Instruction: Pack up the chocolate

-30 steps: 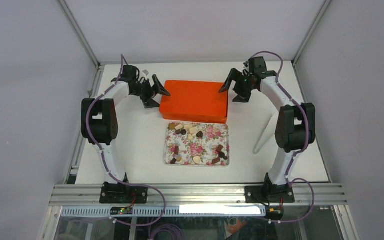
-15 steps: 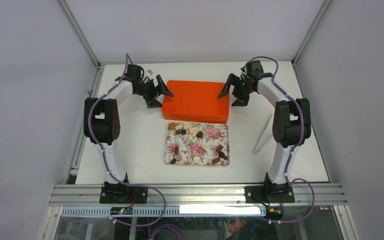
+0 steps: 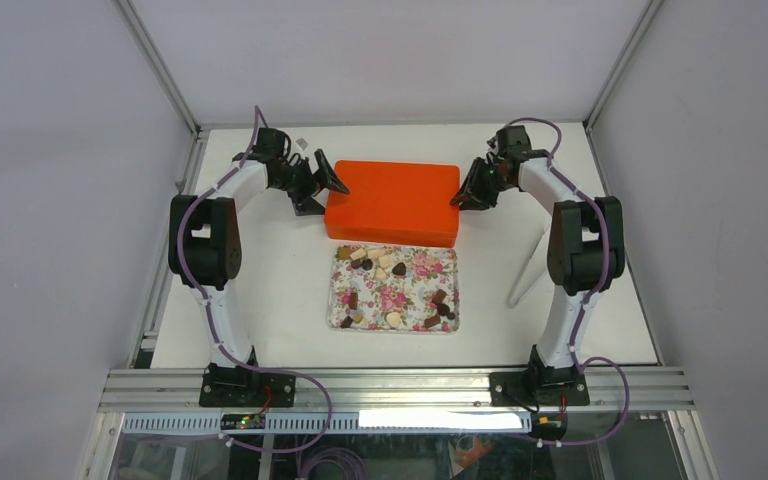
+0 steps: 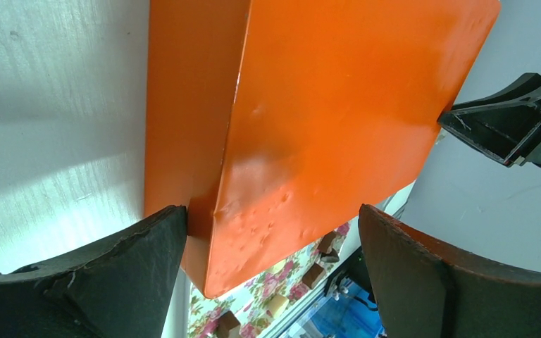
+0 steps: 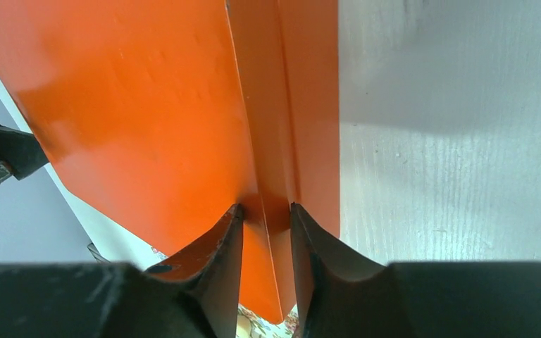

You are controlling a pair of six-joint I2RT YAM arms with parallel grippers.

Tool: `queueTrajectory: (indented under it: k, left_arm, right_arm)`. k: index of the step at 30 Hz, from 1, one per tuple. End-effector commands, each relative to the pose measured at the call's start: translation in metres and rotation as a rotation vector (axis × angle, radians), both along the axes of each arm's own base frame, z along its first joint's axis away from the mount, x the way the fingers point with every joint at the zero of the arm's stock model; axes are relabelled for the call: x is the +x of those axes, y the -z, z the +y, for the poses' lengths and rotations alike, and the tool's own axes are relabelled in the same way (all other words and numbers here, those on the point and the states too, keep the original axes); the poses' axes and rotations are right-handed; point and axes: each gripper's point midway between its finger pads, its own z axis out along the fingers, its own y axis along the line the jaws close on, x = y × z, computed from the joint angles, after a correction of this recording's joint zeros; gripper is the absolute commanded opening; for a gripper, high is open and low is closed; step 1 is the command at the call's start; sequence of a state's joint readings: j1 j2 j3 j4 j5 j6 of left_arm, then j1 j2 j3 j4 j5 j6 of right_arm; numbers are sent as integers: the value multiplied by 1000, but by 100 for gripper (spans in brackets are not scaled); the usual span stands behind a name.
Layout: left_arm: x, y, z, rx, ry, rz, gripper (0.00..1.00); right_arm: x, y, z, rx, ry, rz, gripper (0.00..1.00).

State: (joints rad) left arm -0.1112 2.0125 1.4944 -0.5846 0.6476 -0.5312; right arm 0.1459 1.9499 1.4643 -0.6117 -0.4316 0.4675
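Note:
The chocolate lies as several small dark, tan and cream pieces on a flower-print tray in the middle of the table; a few pieces show in the left wrist view. Just behind the tray sits a closed orange box. My left gripper is open around the box's left end, one finger against the side wall and the other apart above the top. My right gripper is part open and closing on the box's right edge, one finger over the top and the other by the side wall.
A long white strip lies on the table to the right of the tray, near the right arm. A small white scrap sits behind the left gripper. Metal frame posts and grey walls enclose the table on three sides.
My right gripper has moved in to the box's right end and its jaws are closing from wide open onto the edge. The left gripper shifted slightly toward the box and stays open.

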Motion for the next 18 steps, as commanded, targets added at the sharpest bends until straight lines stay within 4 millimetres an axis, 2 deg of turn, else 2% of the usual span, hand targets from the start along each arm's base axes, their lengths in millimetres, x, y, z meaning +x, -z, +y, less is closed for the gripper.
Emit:
queueTrajectory:
  k: [1, 6, 7, 10, 13, 16, 17, 18]
  left_arm:
    - [8, -17, -9, 3, 34, -72, 93]
    - [8, -21, -7, 20, 40, -79, 94]
    - [8, -20, -7, 20, 39, -75, 94]
    - [8, -16, -7, 20, 37, -62, 94]
    - [8, -13, -8, 18, 37, -52, 94]
    - [9, -13, -8, 16, 34, -50, 94]
    - [9, -13, -8, 16, 33, -50, 94]
    - [10, -13, -8, 15, 32, -49, 94]
  right_arm:
    - [5, 17, -19, -99, 37, -15, 28]
    - [6, 13, -19, -100, 42, -30, 31]
    - [7, 7, -21, -104, 47, -42, 37]
    - [8, -18, -28, -137, 63, -114, 73]
    - [6, -50, -37, -177, 70, -190, 92]
    - [0, -79, -41, -214, 63, -261, 97]
    - [-3, -86, -41, -232, 56, -282, 95]
    - [-7, -92, -38, -253, 39, -304, 88]
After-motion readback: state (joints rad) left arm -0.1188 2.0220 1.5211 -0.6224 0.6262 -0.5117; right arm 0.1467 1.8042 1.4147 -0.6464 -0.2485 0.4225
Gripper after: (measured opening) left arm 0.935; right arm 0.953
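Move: The lidded orange box lies between the hands, its middle about 11 cm right of the left hand and 11 cm left of the right one, level with both and some 3 cm below them. From the right hand, the flowered chocolate tray is roughly 16 cm back and 11 cm left, while the tongs lie about 11 cm back and 14 cm right, both some 7 cm down. Rightward off the box goes the right hand, about 3 cm, then upward nearly as far, after first keeping its hold at the lid's right edge; the fingers spread wide to let go and the wrist tilts some 10 degrees steeper. The left hand stays, wide open, one finger still against the box's left side. ##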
